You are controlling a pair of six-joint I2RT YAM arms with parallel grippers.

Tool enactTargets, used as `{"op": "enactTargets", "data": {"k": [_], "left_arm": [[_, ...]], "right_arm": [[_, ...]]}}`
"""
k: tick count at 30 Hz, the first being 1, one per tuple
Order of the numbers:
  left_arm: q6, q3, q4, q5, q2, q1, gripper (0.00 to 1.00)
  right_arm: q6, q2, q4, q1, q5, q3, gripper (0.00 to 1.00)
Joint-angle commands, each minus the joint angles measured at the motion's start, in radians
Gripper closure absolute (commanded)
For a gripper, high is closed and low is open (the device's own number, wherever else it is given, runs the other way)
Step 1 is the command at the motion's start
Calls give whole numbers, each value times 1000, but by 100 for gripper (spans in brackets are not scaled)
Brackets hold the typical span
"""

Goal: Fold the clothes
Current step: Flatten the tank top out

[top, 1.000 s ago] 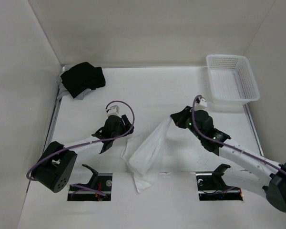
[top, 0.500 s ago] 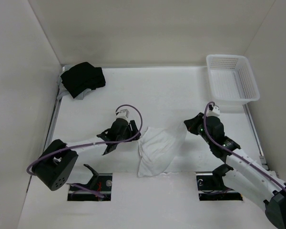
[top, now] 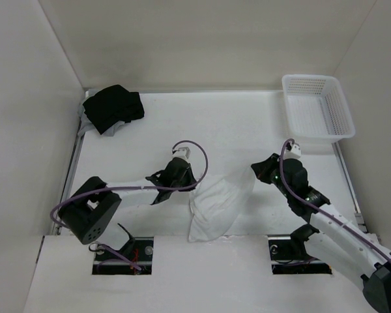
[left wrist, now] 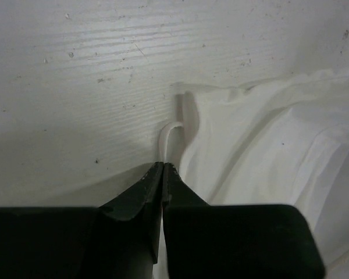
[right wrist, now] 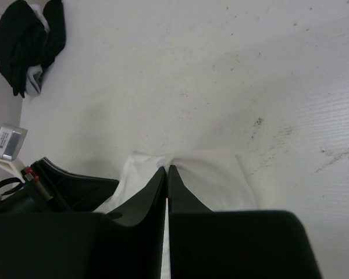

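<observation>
The clothes [top: 218,205], a white wrinkly garment, lie bunched on the table between the two arms. My left gripper [top: 194,189] is at their left edge. In the left wrist view its jaws [left wrist: 163,165] are shut, and a thin fold of the white fabric [left wrist: 170,133] rises from the tips, with the rest of the clothes [left wrist: 267,151] to the right. My right gripper [top: 253,173] is at the garment's upper right corner. Its jaws [right wrist: 167,168] are shut on a puckered bit of the clothes [right wrist: 212,174].
A black cloth bundle [top: 113,107] lies at the back left, also in the right wrist view [right wrist: 29,40]. A white basket [top: 316,107] stands at the back right. The left arm's wrist [right wrist: 64,189] shows close beside the garment.
The right gripper lowered the lifted garment onto the table into a bunched heap. The left gripper moved right to its left edge and shut on it.
</observation>
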State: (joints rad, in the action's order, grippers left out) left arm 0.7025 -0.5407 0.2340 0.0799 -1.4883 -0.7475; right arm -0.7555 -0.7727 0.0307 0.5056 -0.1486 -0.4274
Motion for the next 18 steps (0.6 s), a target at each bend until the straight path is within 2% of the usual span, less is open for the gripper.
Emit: {"op": "enactTargets", "data": {"k": [1,4,11,14,18], "left_arm": [[-17,-80,-12,20,130,15,99],[-32,-181,-36,34,238,52,100],[-110,-493,-128,122,358,95,100],[-168,-635,-157,170,408,90,100],[-257,-772,-188,219,453,84,98]], "right_arm": [[22,26,-28,15,14,-82,96],[45,47,-2,33,15,-158,96],[71,148,110,147,-9,-321,96],[61,232,176,246,-35,-362,96],[35,351,262,441,-104,-386,96]]}}
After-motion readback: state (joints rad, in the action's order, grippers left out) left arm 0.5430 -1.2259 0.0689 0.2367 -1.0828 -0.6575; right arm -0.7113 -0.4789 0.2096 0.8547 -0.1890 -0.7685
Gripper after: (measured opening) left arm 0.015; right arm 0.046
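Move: Just above the table, the left hand holds a strap end of the tank top, whose middle lies about 9 cm to its right and 7 cm back, near its own height. From the right hand, some 15 cm up and holding another corner, that middle is 11 cm left, 10 cm back and 11 cm below. The black cloth is about 30 cm ahead and 33 cm left of the left hand; the white basket is 26 cm ahead and 27 cm right of the right hand. Whipping upward, both hands keep their closed pinch on the tank top: the left rises over 40 cm, drifting a little forward and pitching its fingers up nearly 50 degrees to about level. The right climbs some 20 cm and then also draws back about 9 cm, tipping its fingers up and turning a bit counter-clockwise. ##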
